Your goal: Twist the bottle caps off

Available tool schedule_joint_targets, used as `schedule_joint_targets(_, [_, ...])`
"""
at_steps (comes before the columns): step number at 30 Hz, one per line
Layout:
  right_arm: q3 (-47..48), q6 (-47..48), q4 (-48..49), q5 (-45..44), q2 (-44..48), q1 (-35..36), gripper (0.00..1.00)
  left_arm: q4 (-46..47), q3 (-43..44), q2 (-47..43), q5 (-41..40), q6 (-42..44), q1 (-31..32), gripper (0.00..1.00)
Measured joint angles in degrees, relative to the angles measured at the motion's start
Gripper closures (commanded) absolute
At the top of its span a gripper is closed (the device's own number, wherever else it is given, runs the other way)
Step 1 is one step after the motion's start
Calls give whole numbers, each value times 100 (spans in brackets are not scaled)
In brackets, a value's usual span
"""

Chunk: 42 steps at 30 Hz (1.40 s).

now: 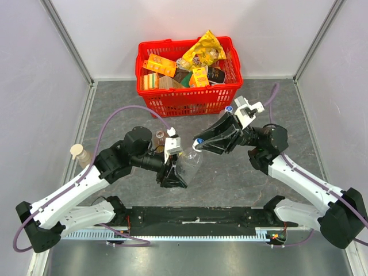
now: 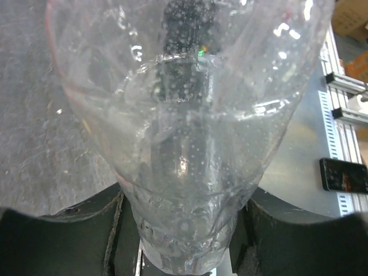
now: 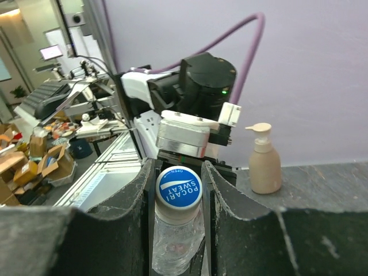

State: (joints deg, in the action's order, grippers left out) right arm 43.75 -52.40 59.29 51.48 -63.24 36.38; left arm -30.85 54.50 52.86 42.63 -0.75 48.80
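Note:
A clear plastic bottle point(image 1: 188, 164) is held in the air between the arms, tilted, with its neck towards the right arm. My left gripper point(image 1: 174, 174) is shut on its lower body; in the left wrist view the bottle point(image 2: 190, 115) fills the frame and sits between the dark fingers point(image 2: 299, 230). My right gripper point(image 1: 201, 143) is closed around the blue cap point(image 3: 179, 187), which reads POCARI SWEAT and sits between both fingers point(image 3: 118, 224). The yellow and white caps are not visible.
A red basket point(image 1: 190, 106) full of packets stands at the back. A clear bottle with a blue cap stands by its front right corner. A small brownish bottle point(image 1: 160, 136) stands behind the left arm. A beige pump bottle point(image 1: 80, 154) stands at the left.

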Motion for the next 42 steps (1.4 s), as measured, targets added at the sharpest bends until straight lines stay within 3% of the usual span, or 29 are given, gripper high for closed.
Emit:
schedule_joint_targets(6, [-2, -153, 413, 308, 144, 66, 100, 151, 0, 0, 726, 31, 26, 64])
schedule_joint_targets(13, [-9, -205, 573, 444, 219, 79, 100, 240, 0, 28, 1012, 33, 46, 65])
schedule_joint_targets(14, [-24, -208, 590, 442, 225, 79, 96, 245, 0, 42, 1029, 35, 46, 65])
schedule_joint_targets(16, [-46, -208, 612, 437, 236, 79, 81, 249, 0, 57, 1047, 37, 46, 65])
schedule_joint_targets(21, [-87, -221, 619, 376, 264, 81, 24, 245, 0, 61, 1038, 39, 46, 65])
schedule_joint_targets(24, [-92, -164, 535, 293, 319, 76, 2, 249, 0, 57, 1001, 70, 44, 65])
schedule_joint_targets(32, [-74, 584, -660, -166, 645, 74, 2, 179, -85, 55, 638, 173, 44, 66])
schedule_joint_targets(42, [33, 1598, -2500, -1554, 1145, 74, 2, -205, -238, 85, -507, 212, 44, 68])
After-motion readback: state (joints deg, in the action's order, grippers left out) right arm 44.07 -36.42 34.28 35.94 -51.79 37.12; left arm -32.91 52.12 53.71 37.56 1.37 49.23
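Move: The bottle's white cap sits between the right hand's finger pads; from the left hand, which still holds the bottle low down, it lies about 13 cm above, 5 cm ahead and 5 cm to the right. On the table, some 33 cm below the right hand, stand the blue-capped bottle, roughly 24 cm ahead and 10 cm to the right, and the brown bottle, about 12 cm ahead and 16 cm to the left. Both hands draw back 3 cm, right releases the cap and goes forward 6 cm, left lowers the bottle. ##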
